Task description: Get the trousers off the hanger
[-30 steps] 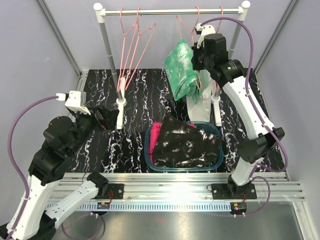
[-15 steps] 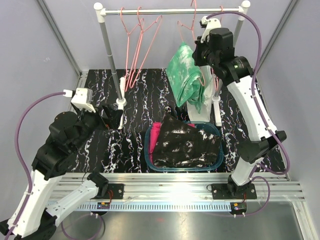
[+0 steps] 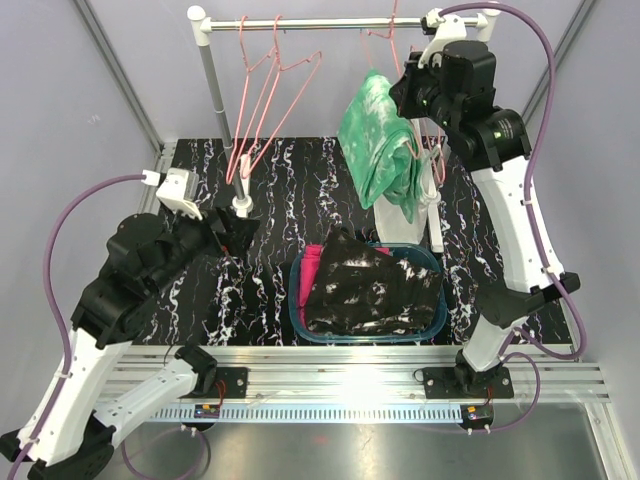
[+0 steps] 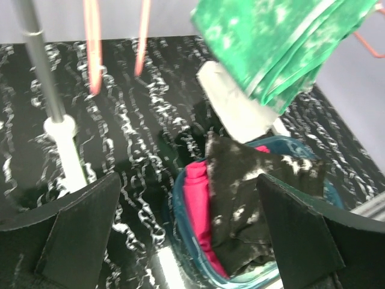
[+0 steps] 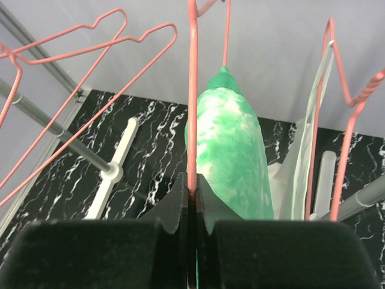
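Observation:
The green-and-white tie-dye trousers (image 3: 378, 140) hang folded over a pink wire hanger (image 5: 192, 120), lifted high near the rail (image 3: 330, 22). My right gripper (image 3: 408, 98) is shut on that hanger's wire, and in the right wrist view its jaws (image 5: 192, 195) pinch the wire just left of the green trousers (image 5: 231, 156). The magenta trousers (image 3: 310, 272) and the black white-splashed trousers (image 3: 370, 290) lie in a teal basket (image 3: 296, 318). My left gripper (image 3: 235, 228) is open and empty over the mat, left of the basket. In the left wrist view its fingers (image 4: 78, 235) frame the basket rim (image 4: 180, 223).
Several empty pink hangers (image 3: 265, 90) hang on the rail's left part. The rack's grey post (image 3: 215, 90) ends in a white foot (image 3: 241, 205) close to my left gripper. A pale white sheet (image 3: 400, 215) hangs behind the green trousers. Grey walls close in the left, back and right sides.
My right arm has lifted the hanger with the green trousers upward and to the right, toward the rail. My left arm has moved slightly right, nearer the rack foot.

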Available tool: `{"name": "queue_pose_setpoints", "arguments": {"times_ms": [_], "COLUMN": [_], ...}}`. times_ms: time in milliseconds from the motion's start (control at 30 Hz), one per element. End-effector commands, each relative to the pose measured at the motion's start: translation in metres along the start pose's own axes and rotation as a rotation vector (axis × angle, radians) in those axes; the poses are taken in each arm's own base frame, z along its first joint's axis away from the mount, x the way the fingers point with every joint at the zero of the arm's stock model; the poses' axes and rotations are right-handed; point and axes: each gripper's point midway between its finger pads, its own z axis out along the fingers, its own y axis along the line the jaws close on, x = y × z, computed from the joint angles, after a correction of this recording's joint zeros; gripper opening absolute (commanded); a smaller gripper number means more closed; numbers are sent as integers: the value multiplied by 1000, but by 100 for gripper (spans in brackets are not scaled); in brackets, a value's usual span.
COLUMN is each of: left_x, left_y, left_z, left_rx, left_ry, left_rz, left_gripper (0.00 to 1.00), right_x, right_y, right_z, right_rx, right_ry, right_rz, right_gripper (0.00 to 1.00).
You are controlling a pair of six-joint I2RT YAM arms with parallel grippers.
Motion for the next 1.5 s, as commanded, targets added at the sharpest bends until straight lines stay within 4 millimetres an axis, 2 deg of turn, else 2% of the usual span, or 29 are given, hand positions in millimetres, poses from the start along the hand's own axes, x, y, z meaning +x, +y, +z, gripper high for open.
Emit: {"name": "queue_pose_setpoints", "arguments": {"times_ms": [0, 33, 100, 233, 267, 333, 367, 433, 467, 633, 667, 733, 767, 800, 833, 900, 933, 967, 1033, 1067, 1167, 1267, 1467], "left_x": [-35, -37, -40, -47, -49, -55, -54, -61, -59, -64, -61, -57, -54, -58, -46, -39, -37, -30, -30, -18, -6, 6, 19], "left_y": [-30, -35, -40, -53, -60, -64, -73, -78, -86, -115, -128, -143, -149, -155, -167, -181, -188, -203, -221, -231, -252, -257, -250], "left_z": [-4, -1, 1, 6, 7, 8, 8, 11, 12, 15, 13, 17, 18, 17, 25, 28, 34, 33, 30, 39, 49, 63, 85], "left_rx": [141, 165, 185, 235, 253, 248, 272, 262, 282, 338, 368, 359, 352, 344, 312, 293, 272, 296, 319, 314, 310, 249, 125], "left_ry": [-92, -94, -101, -119, -117, -141, -140, -170, -164, -196, -189, -194, -191, -203, -178, -171, -174, -166, -181, -162, -144, -134, -150], "left_rz": [-9, -3, -2, 9, 11, 14, 18, 21, 24, -6, -7, 6, 16, 34, 60, 91, 107, 119, 130, 156, 185, 223, 304], "left_gripper": [99, 99, 99, 99, 99, 99, 99, 99, 99, 99, 99, 99, 99, 99, 99, 99, 99, 99, 99, 99, 99, 99, 99], "right_x": [-75, -69, -67, -52, -56, -46, -49, -39, -40, -22, -22, -11, -12, -4, -3, -7, 2, 0, 6, 5, 6, 3, -5], "right_y": [25, 24, 35, 39, 40, 42, 42, 43, 45, 48, 51, 53, 55, 56, 56, 57, 57, 55, 55, 52, 52, 50, 59], "right_z": [-61, -59, -71, -82, -94, -98, -111, -114, -124, -139, -147, -148, -156, -154, -156, -167, -164, -170, -167, -171, -174, -176, -188], "right_rx": [-128, -126, -190, -222, -233, -248, -255, -266, -281, -303, -319, -324, -333, -328, -329, -338, -335, -330, -315, -295, -283, -250, -289], "right_ry": [-230, -215, -203, -151, -166, -148, -164, -137, -144, -105, -110, -81, -90, -75, -79, -121, -106, -125, -121, -138, -159, -179, -187], "right_rz": [64, 71, 71, 83, 86, 99, 101, 114, 117, 148, 151, 168, 170, 176, 178, 179, 179, 182, 186, 187, 200, 208, 210], "right_gripper": [0, 0, 0, 0, 0, 0, 0, 0, 0, 0, 0, 0, 0, 0, 0, 0, 0, 0, 0, 0, 0, 0, 0]}}
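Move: Down below the right hand, which already pinches the pink hanger, hang the green trousers: middle some 16 cm lower, 4 cm ahead and 4 cm left. From the open left hand they are about 25 cm ahead, 24 cm right and 4 cm below. The blue basket holding the black trousers sits about 21 cm back, 9 cm left and 43 cm below the right hand; the white garment hangs 6 cm ahead, 5 cm right and 20 cm below it. Drawing the held hanger and green trousers back about 18 cm towards the basket side, the right hand keeps its pinch, dips slightly late on and turns a little counter-clockwise. Meanwhile the left hand, fingers wide open, sweeps some 27 cm right in an arc, rising and then sinking again while easing back a little, turning clockwise, to bring its fingers up to the near side of the trousers; no touch can be seen. ##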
